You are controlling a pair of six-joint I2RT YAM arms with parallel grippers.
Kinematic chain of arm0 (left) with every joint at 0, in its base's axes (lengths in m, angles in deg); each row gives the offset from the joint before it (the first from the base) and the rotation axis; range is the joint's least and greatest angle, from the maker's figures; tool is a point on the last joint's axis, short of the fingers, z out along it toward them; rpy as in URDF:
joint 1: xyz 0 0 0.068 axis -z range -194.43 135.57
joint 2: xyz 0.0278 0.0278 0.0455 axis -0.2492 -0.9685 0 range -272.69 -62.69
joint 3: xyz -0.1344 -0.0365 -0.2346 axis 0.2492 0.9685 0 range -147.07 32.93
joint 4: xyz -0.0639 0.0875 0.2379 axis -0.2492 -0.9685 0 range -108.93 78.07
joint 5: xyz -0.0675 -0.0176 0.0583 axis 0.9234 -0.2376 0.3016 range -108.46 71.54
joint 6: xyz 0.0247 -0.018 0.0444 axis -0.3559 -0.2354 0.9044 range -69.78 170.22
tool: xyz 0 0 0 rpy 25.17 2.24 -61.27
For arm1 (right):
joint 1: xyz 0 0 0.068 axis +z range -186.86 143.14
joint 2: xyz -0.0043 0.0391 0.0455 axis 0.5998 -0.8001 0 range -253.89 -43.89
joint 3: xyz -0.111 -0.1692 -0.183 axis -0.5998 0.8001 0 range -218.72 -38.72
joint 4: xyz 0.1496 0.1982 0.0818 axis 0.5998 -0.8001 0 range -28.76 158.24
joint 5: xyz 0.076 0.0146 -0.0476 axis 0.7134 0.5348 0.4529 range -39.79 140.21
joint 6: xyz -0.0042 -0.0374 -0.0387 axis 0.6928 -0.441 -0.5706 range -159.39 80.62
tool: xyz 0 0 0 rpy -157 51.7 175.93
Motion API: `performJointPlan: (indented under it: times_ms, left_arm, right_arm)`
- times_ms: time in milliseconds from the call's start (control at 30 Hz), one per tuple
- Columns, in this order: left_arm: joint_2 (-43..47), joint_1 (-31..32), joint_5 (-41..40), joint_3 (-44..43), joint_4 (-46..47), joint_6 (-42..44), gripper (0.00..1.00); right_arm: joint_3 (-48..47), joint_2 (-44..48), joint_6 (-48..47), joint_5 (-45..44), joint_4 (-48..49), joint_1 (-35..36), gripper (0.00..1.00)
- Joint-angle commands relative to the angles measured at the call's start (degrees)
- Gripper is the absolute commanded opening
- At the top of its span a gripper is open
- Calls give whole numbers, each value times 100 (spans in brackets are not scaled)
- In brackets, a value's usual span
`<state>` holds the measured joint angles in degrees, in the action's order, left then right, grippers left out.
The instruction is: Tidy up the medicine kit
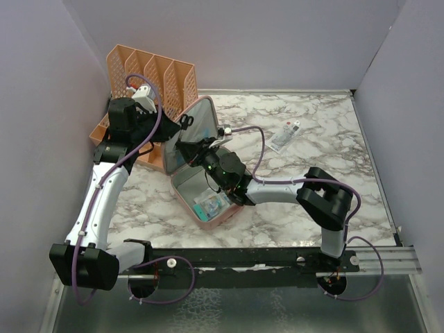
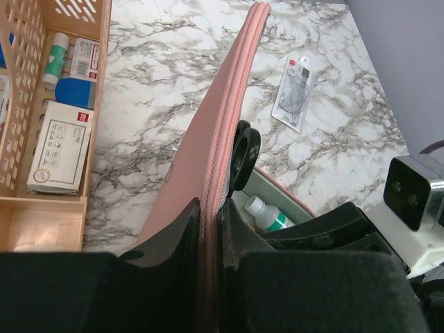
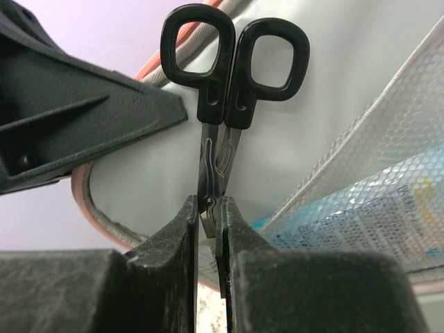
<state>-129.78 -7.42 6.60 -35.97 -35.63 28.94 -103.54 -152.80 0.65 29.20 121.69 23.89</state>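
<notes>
The pink medicine kit [image 1: 182, 191] lies open on the marble table, its lid [image 2: 201, 139] standing upright. My left gripper [image 2: 211, 222] is shut on the lid's zip edge and holds it up. My right gripper [image 3: 210, 211] is shut on the blades of black scissors [image 3: 232, 62], handles up, against the pale grey-green lining [image 3: 333, 83] beside the lid's mesh pocket [image 3: 374, 187]. The scissor handles also show in the left wrist view [image 2: 244, 156] and the top view [image 1: 186, 121]. A white bottle with a green label [image 2: 267, 216] lies in the kit's base.
An orange perforated file rack [image 1: 149, 76] stands at the back left, with its tray [image 2: 94, 104] holding several medicine boxes [image 2: 59, 146]. A flat white packet [image 1: 284, 135] lies on the table to the kit's right. Grey walls close in both sides.
</notes>
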Motion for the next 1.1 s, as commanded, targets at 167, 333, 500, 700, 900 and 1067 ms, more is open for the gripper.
performJointPlan:
  times_ms: [167,333,500,700,900,1067]
  left_arm:
    - [142,-34,-14,-100,-159,-53,0]
    - [161,-33,-4,-103,-157,-60,0]
    - [187,-33,-18,-101,-156,-31,0]
    - [188,-39,-29,-97,-156,3,0]
    - [203,-41,-99,-123,-164,134,0]
    - [237,-46,-93,-138,-176,345,0]
  right_arm:
    - [91,209,954,772,-314,36,1]
    - [-145,233,1374,554,-1144,42,2]
    - [-343,264,1485,281,-1846,31,15]
    - [-405,614,1207,287,-2193,-16,32]
    - [-567,994,1117,-124,-3125,-42,40]
    - [-605,1383,799,-239,-3538,-139,41]
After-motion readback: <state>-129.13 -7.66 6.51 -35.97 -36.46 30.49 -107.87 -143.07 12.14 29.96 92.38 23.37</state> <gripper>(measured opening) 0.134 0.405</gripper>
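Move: The right fingers grip the scissors by the blades, handles up, against the inner face of the raised lid. The middle of the mesh pocket they are meant for lies some 3 cm ahead, 4 cm right and 5 cm below. The lid rim in the left gripper is about 8 cm above and 1 cm left, with no offset ahead; the case tray's middle is roughly 3 cm back, 10 cm right, 16 cm below. From the left hand, the pocket is about 3 cm ahead, 5 cm right, 14 cm down. The right fingers let go of the scissors at the mesh pocket. Beforehand the hand eases back and slightly left, tips its fingers down some 15 degrees and sinks about 2 cm to lower the blades into the pocket; once the fingers open to under half, it backs off to the right, about 3 cm, and up. The left gripper keeps its pinch on the rim, holding the lid still. ##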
